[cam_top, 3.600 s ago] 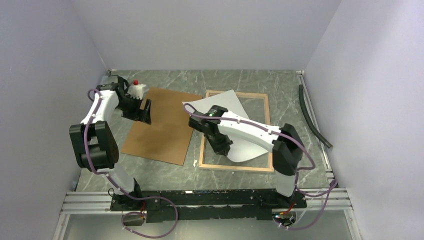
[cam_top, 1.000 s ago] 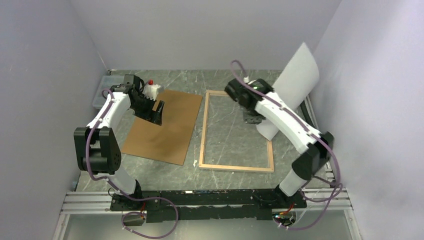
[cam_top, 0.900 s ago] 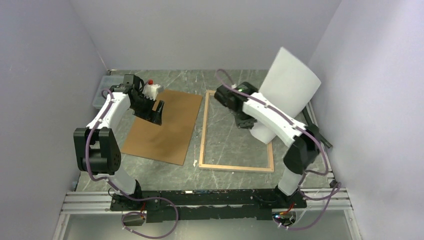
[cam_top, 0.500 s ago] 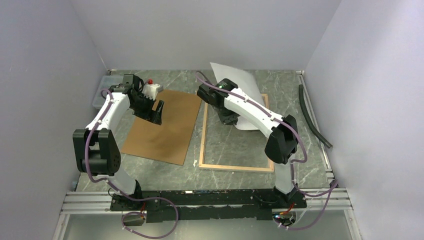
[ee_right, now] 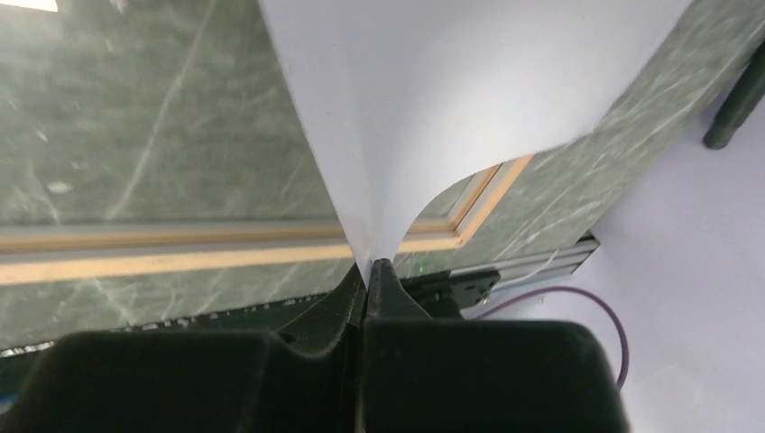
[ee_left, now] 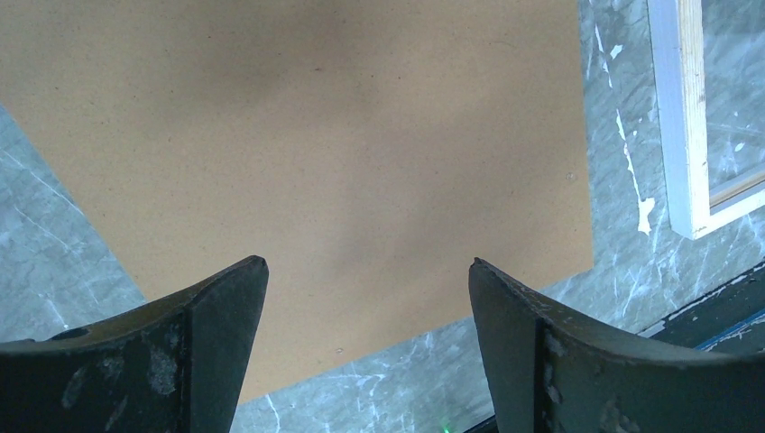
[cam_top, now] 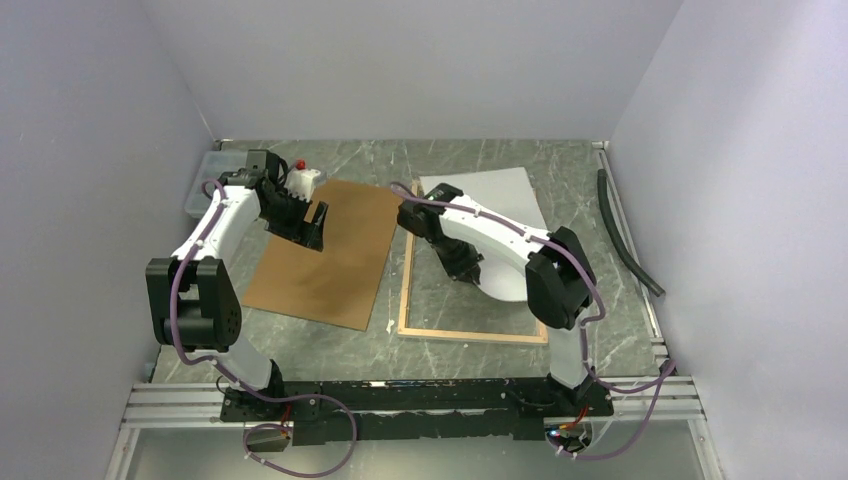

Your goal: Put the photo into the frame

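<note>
The photo shows only its plain white back; it lies curved over the far and right part of the frame, which rests flat on the marble table with its light-wood rim up. My right gripper is shut on the photo's edge above the frame's middle. In the right wrist view the white sheet of the photo fans up from the pinched fingertips of the right gripper, with the frame's wood rim beyond. My left gripper hangs open over the brown backing panel, holding nothing; the left wrist view shows this left gripper above the backing panel.
A clear box sits at the far left. A black hose lies along the right wall. Walls close in on three sides. The frame's corner shows right of the panel.
My right arm swung the photo from upright near the right wall leftwards and down onto the frame. The left arm stayed over the panel, still open.
</note>
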Tool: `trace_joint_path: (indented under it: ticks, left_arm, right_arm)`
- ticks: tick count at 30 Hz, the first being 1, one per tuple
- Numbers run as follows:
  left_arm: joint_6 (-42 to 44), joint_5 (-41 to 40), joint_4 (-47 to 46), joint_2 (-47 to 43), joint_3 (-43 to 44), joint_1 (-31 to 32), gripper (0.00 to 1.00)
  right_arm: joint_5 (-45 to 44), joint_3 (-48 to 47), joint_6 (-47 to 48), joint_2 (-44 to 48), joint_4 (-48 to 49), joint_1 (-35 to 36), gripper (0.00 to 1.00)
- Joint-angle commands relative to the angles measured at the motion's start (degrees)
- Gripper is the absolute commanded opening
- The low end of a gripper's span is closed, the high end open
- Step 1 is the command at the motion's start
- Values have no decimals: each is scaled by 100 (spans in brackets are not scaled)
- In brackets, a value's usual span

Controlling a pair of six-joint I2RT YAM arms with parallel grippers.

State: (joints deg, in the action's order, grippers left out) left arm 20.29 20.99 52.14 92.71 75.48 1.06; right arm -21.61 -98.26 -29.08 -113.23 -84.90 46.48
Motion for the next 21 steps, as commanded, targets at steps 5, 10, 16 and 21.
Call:
trace_joint_path:
  ticks: [5, 10, 16, 21]
  left_arm:
    - [14, 117, -113, -207, -93, -12, 88]
    - [30, 162, -172, -226, -156, -14, 88]
    - [44, 196, -254, -196, -264, -10, 88]
    - [53, 198, -300, -174, -315, -14, 88]
  right_arm:
    - [1378, 1077, -606, 1005, 576, 184, 0]
    - [1859, 1322, -785, 1073, 950, 243, 0]
    - [1894, 948, -793, 720, 1005, 446, 0]
    - [1785, 558, -722, 333, 923, 593, 0]
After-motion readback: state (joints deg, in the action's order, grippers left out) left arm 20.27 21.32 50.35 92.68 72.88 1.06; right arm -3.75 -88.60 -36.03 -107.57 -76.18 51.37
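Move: Below the right hand, which already pinches the photo's near-left corner, lies the frame, its middle about 8 cm ahead and some 10 cm down. The frame's near-left corner is roughly 12 cm back and 15 cm to the left; the photo's own middle is about 12 cm ahead and 5 cm right. The brown board's middle lies about 34 cm left and 8 cm ahead. From the idle left hand, the frame's middle is some 36 cm straight right. Drawing the photo's pinched corner back towards the robot by about 6.5 cm, the right hand then swings left some 5 cm towards the frame's near-left corner, sinking only slightly throughout. The wrist rolls about 15 degrees, its left side rising, while the shut fingers keep their hold on the photo. ##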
